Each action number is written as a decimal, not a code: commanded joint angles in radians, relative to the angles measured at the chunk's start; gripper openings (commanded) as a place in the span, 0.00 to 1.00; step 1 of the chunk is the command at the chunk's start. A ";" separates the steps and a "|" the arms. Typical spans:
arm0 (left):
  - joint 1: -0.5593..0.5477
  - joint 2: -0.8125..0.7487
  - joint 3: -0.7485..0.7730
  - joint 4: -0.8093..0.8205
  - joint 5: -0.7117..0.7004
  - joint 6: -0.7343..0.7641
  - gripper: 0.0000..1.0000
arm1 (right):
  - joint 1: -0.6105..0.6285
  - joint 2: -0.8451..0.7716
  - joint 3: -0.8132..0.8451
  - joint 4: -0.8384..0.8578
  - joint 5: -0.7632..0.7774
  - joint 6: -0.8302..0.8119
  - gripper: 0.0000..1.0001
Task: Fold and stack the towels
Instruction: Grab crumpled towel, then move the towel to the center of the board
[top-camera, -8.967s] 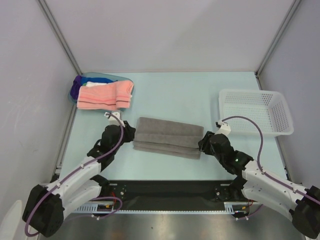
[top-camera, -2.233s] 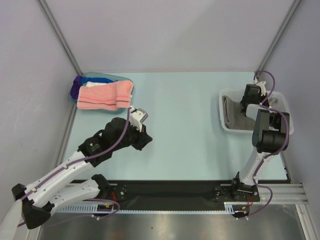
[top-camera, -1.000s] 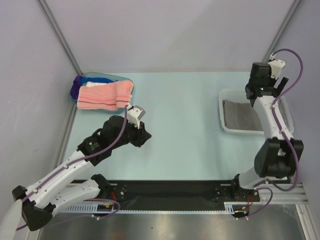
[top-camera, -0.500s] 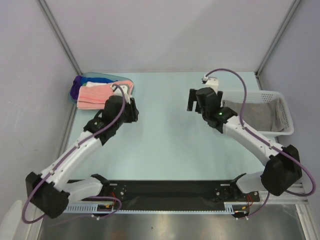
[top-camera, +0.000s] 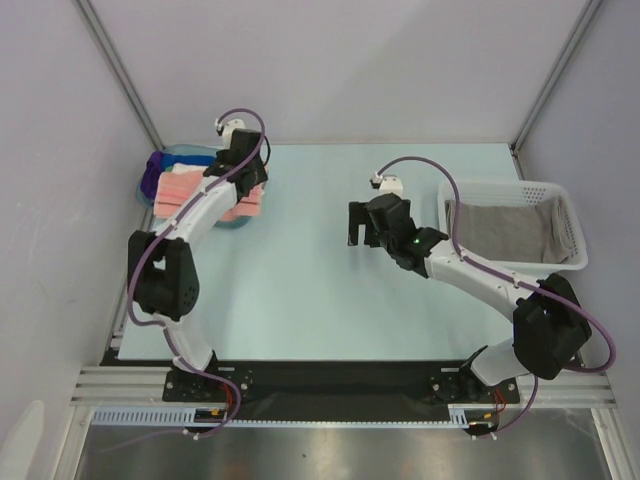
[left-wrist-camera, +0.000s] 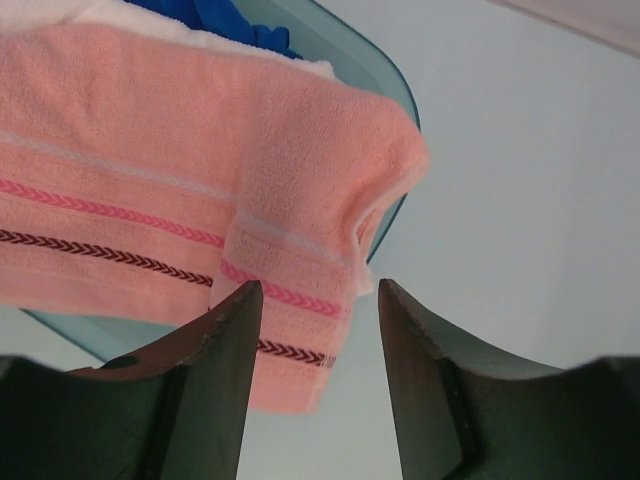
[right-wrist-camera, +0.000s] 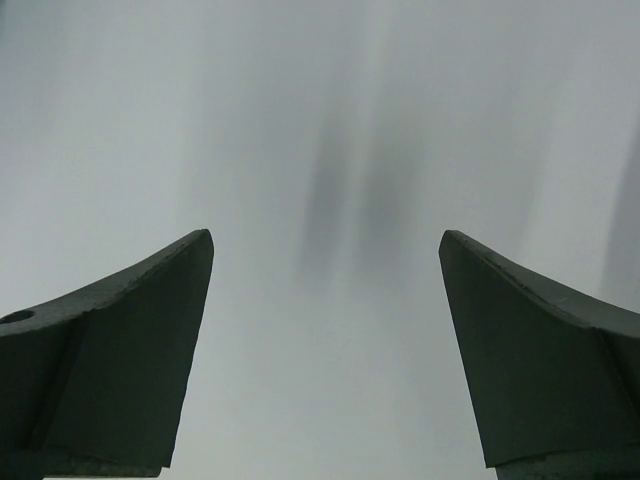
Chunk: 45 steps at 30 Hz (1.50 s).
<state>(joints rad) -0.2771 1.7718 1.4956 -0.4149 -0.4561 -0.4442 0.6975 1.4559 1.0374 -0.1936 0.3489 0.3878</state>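
Observation:
A salmon pink towel with dark and pink stripes lies on top of the pile in the blue tub, one corner hanging over the rim. Blue and white towels show beneath it, and a purple one at the tub's far side. My left gripper hovers open just above that hanging corner, touching nothing. A grey towel lies in the white basket. My right gripper stands wide open over bare table, holding nothing.
The tub's translucent rim curves past the pink corner. The basket stands at the right edge beside a frame post; another post rises behind the tub. Pale blue table lies between the arms.
My left arm has swung back over the tub and its jaws have widened. My right arm has drawn leftward away from the basket, leaving the grey towel inside.

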 joint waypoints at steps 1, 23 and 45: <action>0.025 0.064 0.098 -0.039 -0.067 -0.028 0.56 | 0.010 -0.042 -0.019 0.063 -0.018 0.008 0.99; 0.062 0.210 0.198 -0.033 0.049 -0.018 0.43 | 0.011 -0.058 -0.056 0.066 0.007 -0.006 0.99; -0.189 -0.135 0.089 0.165 -0.148 0.168 0.00 | 0.013 -0.045 -0.022 0.074 0.012 -0.024 0.99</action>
<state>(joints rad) -0.3492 1.7802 1.5955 -0.3847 -0.5083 -0.3550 0.7040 1.4208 0.9783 -0.1509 0.3428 0.3801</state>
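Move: The pink towel lies draped over the blue tub, its middle about 2 cm ahead of my left hand, 9 cm to the left and 7 cm below; its folded right end is closer, almost under my fingers. The blue cloth lies some 9 cm ahead, 12 cm left and 8 cm down, the purple cloth 6 cm ahead and 21 cm left at like depth. From my idle right hand the pink towel is roughly 15 cm ahead, 37 cm left and 6 cm below. I dip my left hand about 6 cm down and a little forward onto the folded right end of the pink towel, tipping the half-open fingers slightly farther down. There I shut them, pinching the fold, and keep that pinch as I pull up about 10 cm and to the right, easing back a little while the fingers tilt up again. ##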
